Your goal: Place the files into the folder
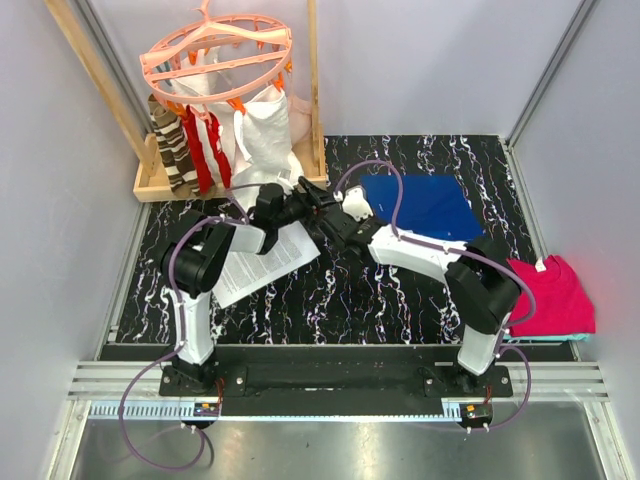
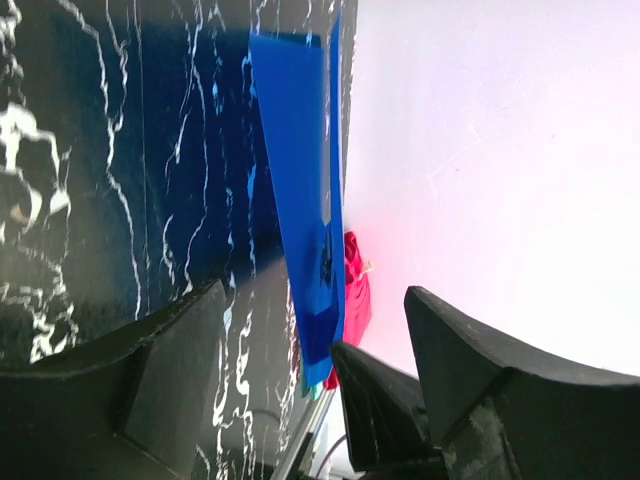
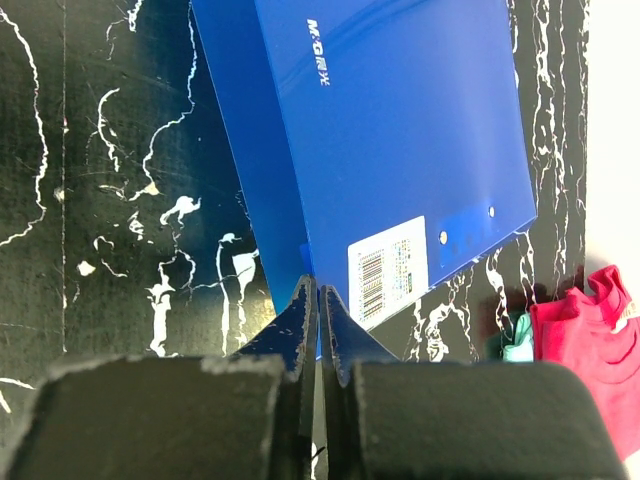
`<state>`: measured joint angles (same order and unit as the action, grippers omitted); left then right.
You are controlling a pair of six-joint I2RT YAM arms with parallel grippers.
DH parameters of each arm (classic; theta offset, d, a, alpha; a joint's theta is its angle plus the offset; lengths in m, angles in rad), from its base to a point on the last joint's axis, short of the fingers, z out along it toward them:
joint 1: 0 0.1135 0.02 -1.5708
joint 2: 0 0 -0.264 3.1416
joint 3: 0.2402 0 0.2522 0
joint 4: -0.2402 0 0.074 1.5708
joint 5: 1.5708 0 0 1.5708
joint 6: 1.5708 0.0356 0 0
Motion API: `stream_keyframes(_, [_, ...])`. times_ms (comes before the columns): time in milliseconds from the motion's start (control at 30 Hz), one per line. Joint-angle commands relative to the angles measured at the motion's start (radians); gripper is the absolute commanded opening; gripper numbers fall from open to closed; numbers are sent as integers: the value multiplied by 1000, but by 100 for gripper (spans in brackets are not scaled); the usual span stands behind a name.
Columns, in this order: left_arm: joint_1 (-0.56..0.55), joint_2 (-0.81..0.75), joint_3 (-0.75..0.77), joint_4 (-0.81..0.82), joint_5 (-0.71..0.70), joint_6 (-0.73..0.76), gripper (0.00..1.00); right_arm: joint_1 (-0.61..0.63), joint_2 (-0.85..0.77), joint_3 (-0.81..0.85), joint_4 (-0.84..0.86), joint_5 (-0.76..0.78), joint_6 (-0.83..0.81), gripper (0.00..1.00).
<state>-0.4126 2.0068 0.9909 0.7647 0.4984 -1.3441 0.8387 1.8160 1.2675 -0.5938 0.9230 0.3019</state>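
Observation:
The files (image 1: 262,262) are white printed sheets lying flat left of centre, partly under the left arm. The folder (image 1: 425,205) is blue and lies at the back right. In the right wrist view the folder (image 3: 390,130) shows a white barcode label (image 3: 388,268), with its cover lifted off the lower sheet. My right gripper (image 3: 318,290) is shut on the cover's near corner, and stands at the folder's left side (image 1: 362,203). My left gripper (image 1: 303,202) hovers between files and folder. Its fingers (image 2: 315,295) stand wide apart with nothing between them, facing the folder (image 2: 300,170) edge-on.
A wooden rack (image 1: 165,185) at the back left holds a pink ring hanger (image 1: 215,50) with socks and a white cloth bag (image 1: 265,125). Folded magenta cloth (image 1: 552,293) lies at the right table edge. Grey walls close in the back and both sides.

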Motion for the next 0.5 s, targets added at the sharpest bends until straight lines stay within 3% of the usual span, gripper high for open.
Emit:
stream_keyframes(0, [-8, 36, 129, 36, 8, 16, 76, 8, -89, -48, 104, 22, -9, 0])
stream_keyframes(467, [-109, 214, 365, -57, -61, 23, 75, 7, -196, -174, 204, -15, -30, 0])
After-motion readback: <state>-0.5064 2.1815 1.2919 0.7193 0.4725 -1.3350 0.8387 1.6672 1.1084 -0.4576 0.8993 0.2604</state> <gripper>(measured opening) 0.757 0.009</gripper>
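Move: About 9 cm to the left hand's right, level with it in the forward direction and a few centimetres lower, is the folder's open left edge. The wooden frame's near right corner is some 8 cm ahead and 3 cm left; the paper file lies flat about 21 cm left and 12 cm back. The right hand already pinches the folder's near-left corner by the barcode, the corner sitting right at its fingertips. Swinging to the right about 7 cm and some 3 cm forward, the left hand brings its wide-open fingers towards the raised left edge of the folder, first climbing about 3 cm, then sinking slightly. The right hand keeps its shut grip on the corner and eases it back, right and up by about a centimetre each. ##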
